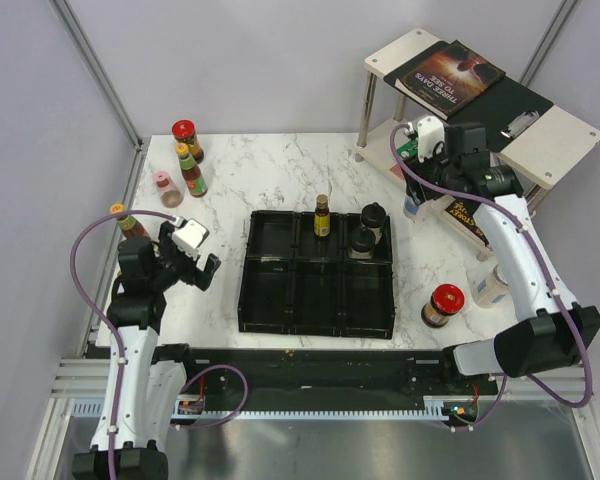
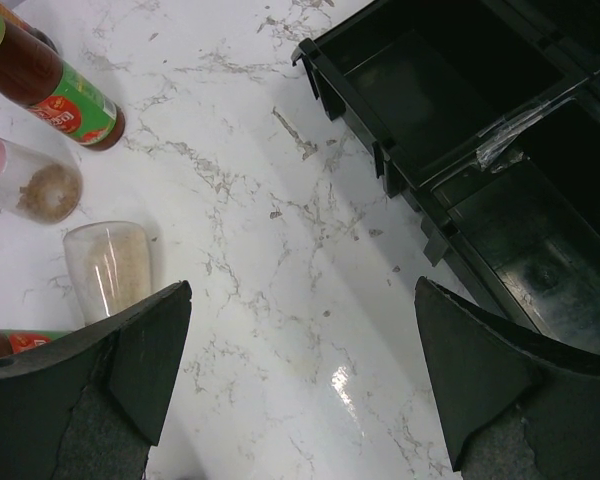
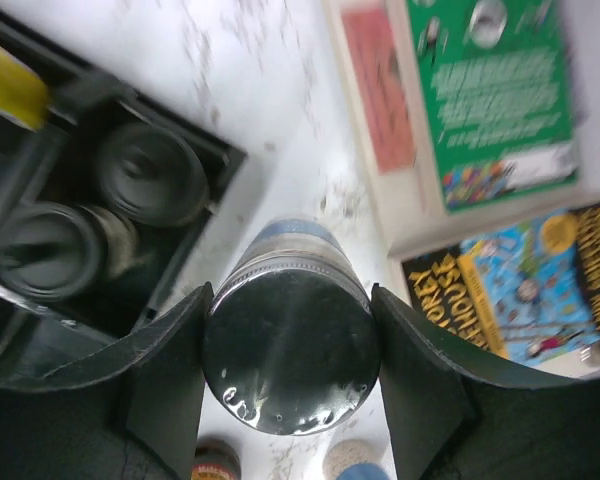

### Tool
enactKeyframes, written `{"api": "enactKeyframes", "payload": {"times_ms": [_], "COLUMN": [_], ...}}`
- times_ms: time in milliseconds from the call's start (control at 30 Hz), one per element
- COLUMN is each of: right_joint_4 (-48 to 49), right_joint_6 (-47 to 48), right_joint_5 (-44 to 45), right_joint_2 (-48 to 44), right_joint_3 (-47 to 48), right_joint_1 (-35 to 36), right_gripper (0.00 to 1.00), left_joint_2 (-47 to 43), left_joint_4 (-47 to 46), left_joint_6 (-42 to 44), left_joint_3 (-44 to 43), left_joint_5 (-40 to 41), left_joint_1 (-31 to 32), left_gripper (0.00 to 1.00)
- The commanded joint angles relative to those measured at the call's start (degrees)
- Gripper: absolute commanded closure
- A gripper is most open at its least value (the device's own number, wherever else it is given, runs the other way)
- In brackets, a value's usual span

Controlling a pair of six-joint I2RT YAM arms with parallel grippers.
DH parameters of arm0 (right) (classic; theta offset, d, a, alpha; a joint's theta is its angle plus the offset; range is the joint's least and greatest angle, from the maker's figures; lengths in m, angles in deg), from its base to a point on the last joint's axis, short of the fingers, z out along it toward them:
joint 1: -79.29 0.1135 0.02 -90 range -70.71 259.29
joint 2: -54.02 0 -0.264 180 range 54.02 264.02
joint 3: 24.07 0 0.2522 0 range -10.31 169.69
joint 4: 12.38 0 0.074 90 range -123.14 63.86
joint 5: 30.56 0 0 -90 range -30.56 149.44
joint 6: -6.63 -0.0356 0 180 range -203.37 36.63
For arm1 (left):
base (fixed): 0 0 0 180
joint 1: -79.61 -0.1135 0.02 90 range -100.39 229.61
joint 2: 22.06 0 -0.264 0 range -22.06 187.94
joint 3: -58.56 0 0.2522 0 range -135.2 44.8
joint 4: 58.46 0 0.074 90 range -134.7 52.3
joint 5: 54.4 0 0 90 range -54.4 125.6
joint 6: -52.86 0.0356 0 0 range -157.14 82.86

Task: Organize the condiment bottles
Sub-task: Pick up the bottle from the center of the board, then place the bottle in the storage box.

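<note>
My right gripper (image 3: pixel 290 296) is shut on a clear jar with a shiny black lid (image 3: pixel 290 360), both pads pressed against the lid's sides. From above, this jar (image 1: pixel 410 208) is just right of the black tray (image 1: pixel 270 300). In the tray's back row stand a slim dark yellow-capped bottle (image 1: pixel 322 215) and two black-lidded jars (image 1: pixel 373 218) (image 1: pixel 362 240). My left gripper (image 2: pixel 305 390) is open over bare marble left of the tray. Nearby are a sauce bottle (image 2: pixel 50 90), a pink-lidded shaker (image 2: pixel 25 180) and a clear jar (image 2: pixel 110 265).
A red-capped jar (image 1: pixel 186 138) stands at the back left. Another red-capped jar (image 1: pixel 444 305) and a pale jar (image 1: pixel 490 285) stand right of the tray. A shelf (image 1: pixel 550 150) with books (image 1: pixel 450 75) is at the back right, with more books (image 3: pixel 525 290) beneath it.
</note>
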Motion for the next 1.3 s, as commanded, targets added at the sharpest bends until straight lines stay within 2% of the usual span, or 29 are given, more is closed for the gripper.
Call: {"api": "enactKeyframes", "payload": {"times_ms": [0, 100, 267, 433, 633, 933, 1267], "right_joint_4": [-0.55, -1.34, -3.28, -3.89, -3.19, 0.15, 7.53], "right_joint_6": [0.06, -0.20, -0.20, 0.50, 0.06, 1.12, 1.64], "right_joint_5": [0.36, -1.13, -10.89, -11.25, -12.92, -11.60, -8.70], "right_joint_2": [-3.94, -1.84, 3.44, 10.91, 19.17, 28.84, 36.22], "right_joint_3": [11.28, 16.90, 27.36, 36.40, 42.74, 44.25, 38.45], "right_joint_1": [4.64, 7.54, 11.32, 19.21, 27.48, 35.66, 37.96], "right_gripper": [1.00, 1.00, 1.00, 1.00, 1.00, 1.00, 1.00], "left_joint_2": [-0.22, -0.22, 0.13, 1.01, 1.36, 2.42, 2.77], "left_joint_4": [-0.80, -0.88, -0.89, -0.97, -1.06, -1.15, -1.33], "left_joint_6": [0.08, 0.08, -0.01, -0.18, -0.36, -0.27, -0.18], "left_joint_3": [0.38, 0.38, 0.30, 0.21, 0.30, 0.30, 0.38], "left_joint_5": [-1.58, -1.58, -1.49, -0.88, -1.14, -1.40, -1.67], "left_joint_1": [-0.53, -0.61, -0.96, -1.84, -2.46, -2.99, -3.25], "left_gripper": [0.01, 0.01, 0.00, 0.01, 0.01, 0.01, 0.00]}}
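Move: The right hand already holds the blue-labelled bottle by its lid, off the board. It is bound for the tray's far-left compartment, about 35 cm to its left, 2 cm back and 15 cm below. On the way stand the yellow-labelled bottle, about 22 cm left and 2 cm back, and two dark-lidded jars: the far jar 8 cm left and 1 cm back, the near jar 11 cm left and 6 cm back. From the left hand, that compartment is about 21 cm right, 7 cm ahead and 10 cm below. Leftwards in one fast, high arc, the right hand carries the gripped bottle about 35 cm, climbing some 15 cm early on to pass over the dark-lidded jars and the yellow-labelled bottle, then sinking back to its starting height above the tray's far-left compartment. The wrist swings about 45 degrees counter-clockwise; the fingers keep their hold. ##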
